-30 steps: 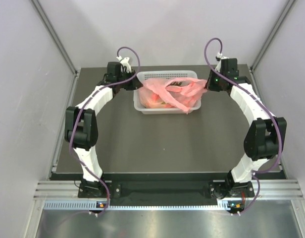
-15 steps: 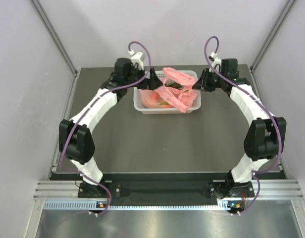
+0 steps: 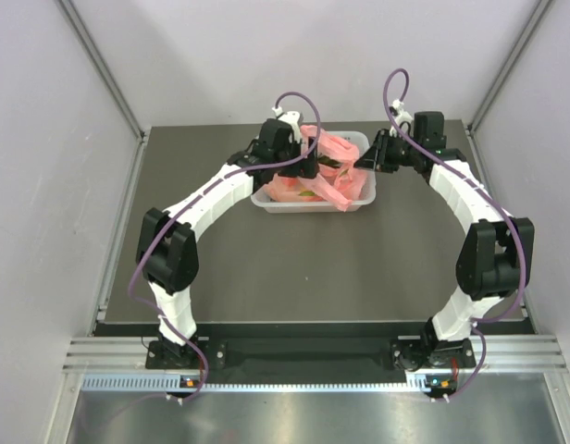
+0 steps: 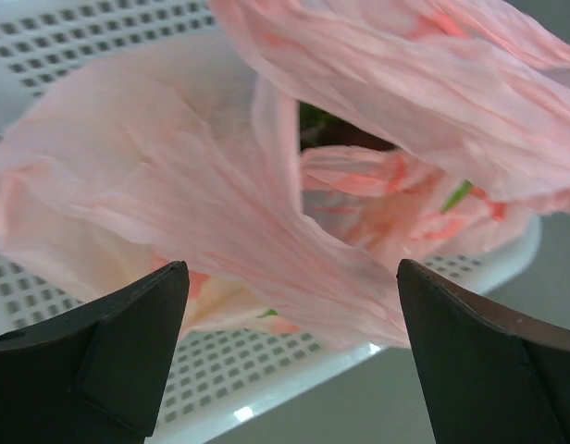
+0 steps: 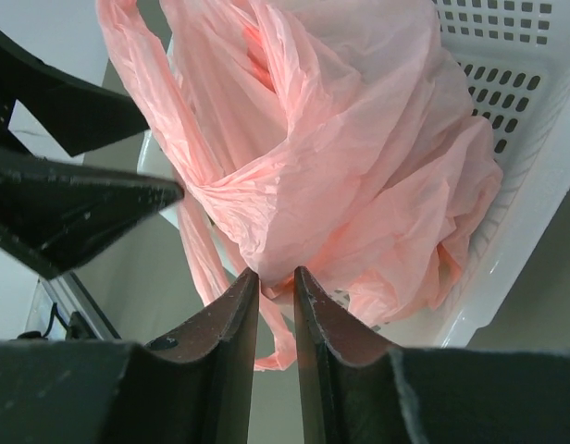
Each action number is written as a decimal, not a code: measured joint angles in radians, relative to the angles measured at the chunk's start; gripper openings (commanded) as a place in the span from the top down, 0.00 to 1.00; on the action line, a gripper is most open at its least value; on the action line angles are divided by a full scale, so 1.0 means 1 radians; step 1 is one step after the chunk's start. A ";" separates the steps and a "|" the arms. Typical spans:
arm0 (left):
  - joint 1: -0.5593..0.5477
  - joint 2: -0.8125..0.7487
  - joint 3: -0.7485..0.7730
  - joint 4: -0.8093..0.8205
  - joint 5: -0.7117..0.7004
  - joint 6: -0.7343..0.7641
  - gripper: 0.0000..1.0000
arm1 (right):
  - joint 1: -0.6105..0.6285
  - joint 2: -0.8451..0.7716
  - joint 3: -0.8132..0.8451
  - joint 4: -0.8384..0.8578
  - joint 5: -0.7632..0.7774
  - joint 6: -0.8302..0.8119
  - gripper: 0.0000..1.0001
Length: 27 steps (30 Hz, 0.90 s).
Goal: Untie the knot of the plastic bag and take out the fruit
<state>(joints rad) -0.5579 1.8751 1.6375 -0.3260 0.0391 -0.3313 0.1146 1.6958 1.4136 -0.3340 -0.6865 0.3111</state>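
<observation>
The plastic bag [image 3: 329, 176] is crinkly salmon-pink and lies bunched in a white perforated basket [image 3: 265, 197]. My left gripper [image 3: 309, 166] hovers over the bag's left part. In the left wrist view its jaws stand wide open [image 4: 292, 270], with the bag [image 4: 220, 194] just beyond the tips and nothing between them. My right gripper [image 5: 276, 276] is at the basket's right end, its narrow jaws pinching a fold of the bag [image 5: 359, 157]. A loose handle strip [image 5: 204, 264] hangs over the rim. I cannot pick out the knot among the folds. Of the fruit only dark and bright green [image 4: 315, 120] bits show.
The basket [image 4: 266, 393] stands at the back middle of the dark table [image 3: 294, 268], its perforated wall [image 5: 512, 88] close behind the bag. The left gripper's black fingers [image 5: 91, 203] fill the left of the right wrist view. Grey side walls enclose the table.
My left arm has swung right from the basket's left end to above the bag, and its jaws have opened wide. The right gripper has edged left and the bag is drawn up towards it.
</observation>
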 measured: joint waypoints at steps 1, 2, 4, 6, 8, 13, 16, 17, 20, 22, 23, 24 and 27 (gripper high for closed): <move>0.001 0.005 0.005 -0.006 -0.027 0.000 0.01 | 0.000 0.000 -0.002 -0.002 0.000 0.000 0.77; 0.001 0.011 0.017 -0.013 -0.055 0.000 0.01 | 0.000 -0.002 -0.006 0.004 0.000 0.000 0.77; 0.003 0.037 0.055 -0.022 -0.096 0.000 0.01 | 0.000 -0.008 -0.015 0.003 0.001 -0.001 0.77; 0.003 0.066 0.088 -0.025 -0.119 0.000 0.01 | 0.000 -0.016 -0.020 0.003 0.001 -0.003 0.77; 0.000 0.092 0.102 -0.027 -0.135 0.001 0.08 | 0.000 -0.026 -0.026 0.005 0.003 -0.003 0.76; -0.008 0.140 0.106 -0.053 -0.170 0.015 0.44 | 0.000 -0.057 -0.047 0.013 0.003 -0.004 0.77; -0.011 0.148 0.107 -0.080 -0.196 0.038 0.74 | 0.000 -0.074 -0.068 0.014 0.003 -0.004 0.77; -0.011 0.148 0.109 -0.089 -0.207 0.042 0.81 | 0.000 -0.078 -0.073 0.015 0.003 -0.005 0.77; -0.011 0.148 0.118 -0.099 -0.235 0.066 1.00 | 0.000 -0.084 -0.079 0.014 0.004 -0.008 0.77; -0.011 0.148 0.124 -0.108 -0.253 0.080 1.00 | 0.000 -0.087 -0.079 0.015 0.008 -0.013 0.77; -0.011 0.148 0.127 -0.111 -0.263 0.086 1.00 | 0.000 -0.089 -0.079 0.014 0.011 -0.014 0.77; -0.011 0.147 0.129 -0.113 -0.271 0.093 1.00 | 0.000 -0.090 -0.079 0.014 0.014 -0.016 0.77; -0.006 0.140 0.134 -0.127 -0.289 0.114 1.00 | 0.000 -0.090 -0.077 0.011 0.023 -0.022 0.78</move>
<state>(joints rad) -0.5636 2.0148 1.7718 -0.4526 -0.2497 -0.2173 0.1146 1.6054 1.3365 -0.3225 -0.6640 0.2890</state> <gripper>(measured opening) 0.012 0.226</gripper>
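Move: The bag's loose fold that the left hand goes for lies about 3 cm ahead of it, 2 cm to its left and some 4 cm below, between and beyond its spread fingers. The basket's middle is roughly 9 cm under that hand and 1 cm back; the bag's long tail lies about 7 cm back, 4 cm right and 5 cm down. From the right hand the fold is some 12 cm left, 3 cm ahead and 4 cm lower. Forward about 3 cm over the basket, then down some 4 cm into the loose film, the left hand shuts its wide-open fingers and pinches the fold. It then eases left and slightly up with it, the wrist rolling left side up by some 15 degrees. Meanwhile the right hand draws back about 2 cm, fingers slightly open and unchanged, and its tips come free of the bag. ##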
